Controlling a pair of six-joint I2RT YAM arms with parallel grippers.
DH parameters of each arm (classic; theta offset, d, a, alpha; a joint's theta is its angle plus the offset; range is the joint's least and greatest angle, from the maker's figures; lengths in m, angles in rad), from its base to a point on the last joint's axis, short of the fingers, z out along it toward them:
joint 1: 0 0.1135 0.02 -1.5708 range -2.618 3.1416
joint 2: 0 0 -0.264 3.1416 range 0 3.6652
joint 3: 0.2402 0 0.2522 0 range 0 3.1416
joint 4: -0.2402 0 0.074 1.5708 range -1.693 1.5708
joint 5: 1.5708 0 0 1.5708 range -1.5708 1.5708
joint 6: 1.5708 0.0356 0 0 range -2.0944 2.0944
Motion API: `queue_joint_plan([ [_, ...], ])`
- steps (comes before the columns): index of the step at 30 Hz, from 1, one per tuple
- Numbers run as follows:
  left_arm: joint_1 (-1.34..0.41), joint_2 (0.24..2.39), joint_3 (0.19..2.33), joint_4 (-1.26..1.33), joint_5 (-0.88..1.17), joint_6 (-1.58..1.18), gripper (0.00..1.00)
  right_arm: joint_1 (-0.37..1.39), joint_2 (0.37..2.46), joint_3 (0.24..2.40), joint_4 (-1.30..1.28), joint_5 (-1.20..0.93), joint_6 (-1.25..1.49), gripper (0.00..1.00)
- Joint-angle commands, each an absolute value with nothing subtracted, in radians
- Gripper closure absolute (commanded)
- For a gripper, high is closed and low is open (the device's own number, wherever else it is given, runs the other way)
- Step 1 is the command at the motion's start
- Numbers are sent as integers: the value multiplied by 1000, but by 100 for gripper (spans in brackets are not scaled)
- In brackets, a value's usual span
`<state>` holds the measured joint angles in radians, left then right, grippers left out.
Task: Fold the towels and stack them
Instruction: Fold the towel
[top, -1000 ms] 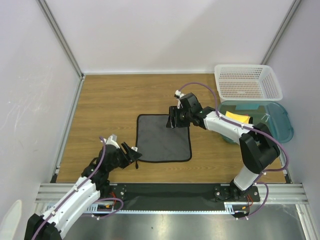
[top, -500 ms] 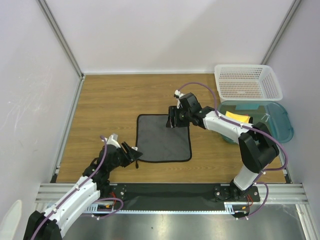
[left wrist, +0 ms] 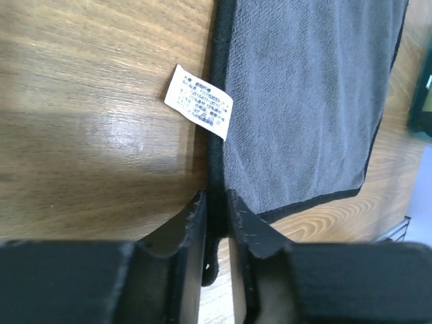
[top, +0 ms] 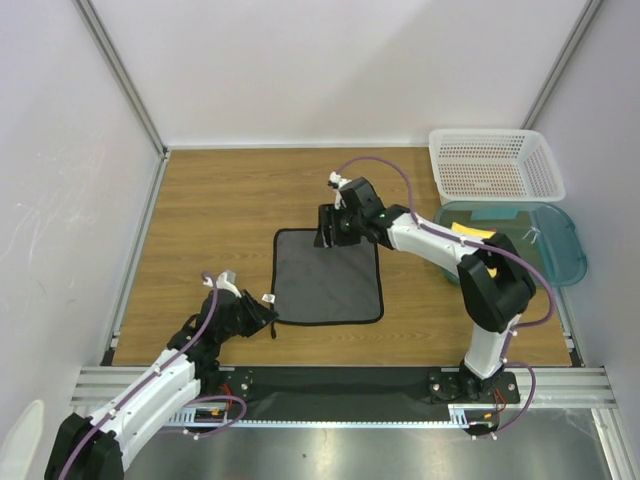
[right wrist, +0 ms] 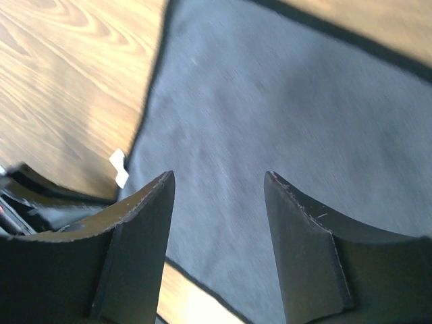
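A grey towel (top: 328,278) with black edging lies flat and spread out on the wooden table. In the left wrist view the towel (left wrist: 304,94) shows a white label (left wrist: 199,101) at its edge. My left gripper (top: 268,312) sits at the towel's near-left corner, and in the wrist view this gripper (left wrist: 214,199) is shut on the black edging. My right gripper (top: 325,228) hovers open over the towel's far edge near the middle. From its own wrist view the right gripper (right wrist: 219,179) has grey towel (right wrist: 270,101), black edging and some wooden table showing between its jaws. A yellow towel (top: 473,236) lies in the tub.
A white lattice basket (top: 495,165) stands at the far right, with a teal translucent tub (top: 555,250) just in front of it. Side walls with metal posts close in the table on the left, back and right.
My left gripper has closed onto the towel's near-left corner edging. The right arm has swung left along the far edge of the towel, still open.
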<state>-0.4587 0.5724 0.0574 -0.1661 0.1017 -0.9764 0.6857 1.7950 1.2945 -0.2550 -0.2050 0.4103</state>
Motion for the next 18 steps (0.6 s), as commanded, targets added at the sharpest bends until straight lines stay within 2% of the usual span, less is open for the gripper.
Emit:
queue_joint_plan([
  [1, -457, 594, 51, -184, 71, -933, 78, 715, 1871, 1426, -201, -210, 402, 39],
  [5, -456, 615, 58, -175, 71, -899, 84, 747, 1986, 1554, -235, -166, 400, 39],
  [9, -457, 626, 67, -175, 69, -881, 99, 781, 2092, 1679, -273, -100, 391, 36],
  [18, -457, 629, 78, -190, 61, -842, 100, 821, 2293, 1928, -331, -22, 411, 34],
])
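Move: The grey towel's far-left corner lies about 10 cm ahead of the right hand, 14 cm to its left and some 10 cm below; the far-right corner is level with that one, about 13 cm to this hand's right. The left hand already has the near-left corner between its half-closed fingers, about 1 cm below the hand point, with the white tag some 5 cm ahead and 2 cm to its left. Swing the open right gripper left over the far part of the towel towards its far-left corner, about 11 cm left and 5 cm forward, dipping some 4 cm over the second half. Meanwhile keep the left gripper low in place and shut its fingers fully, pinching the black border at the near-left corner. ##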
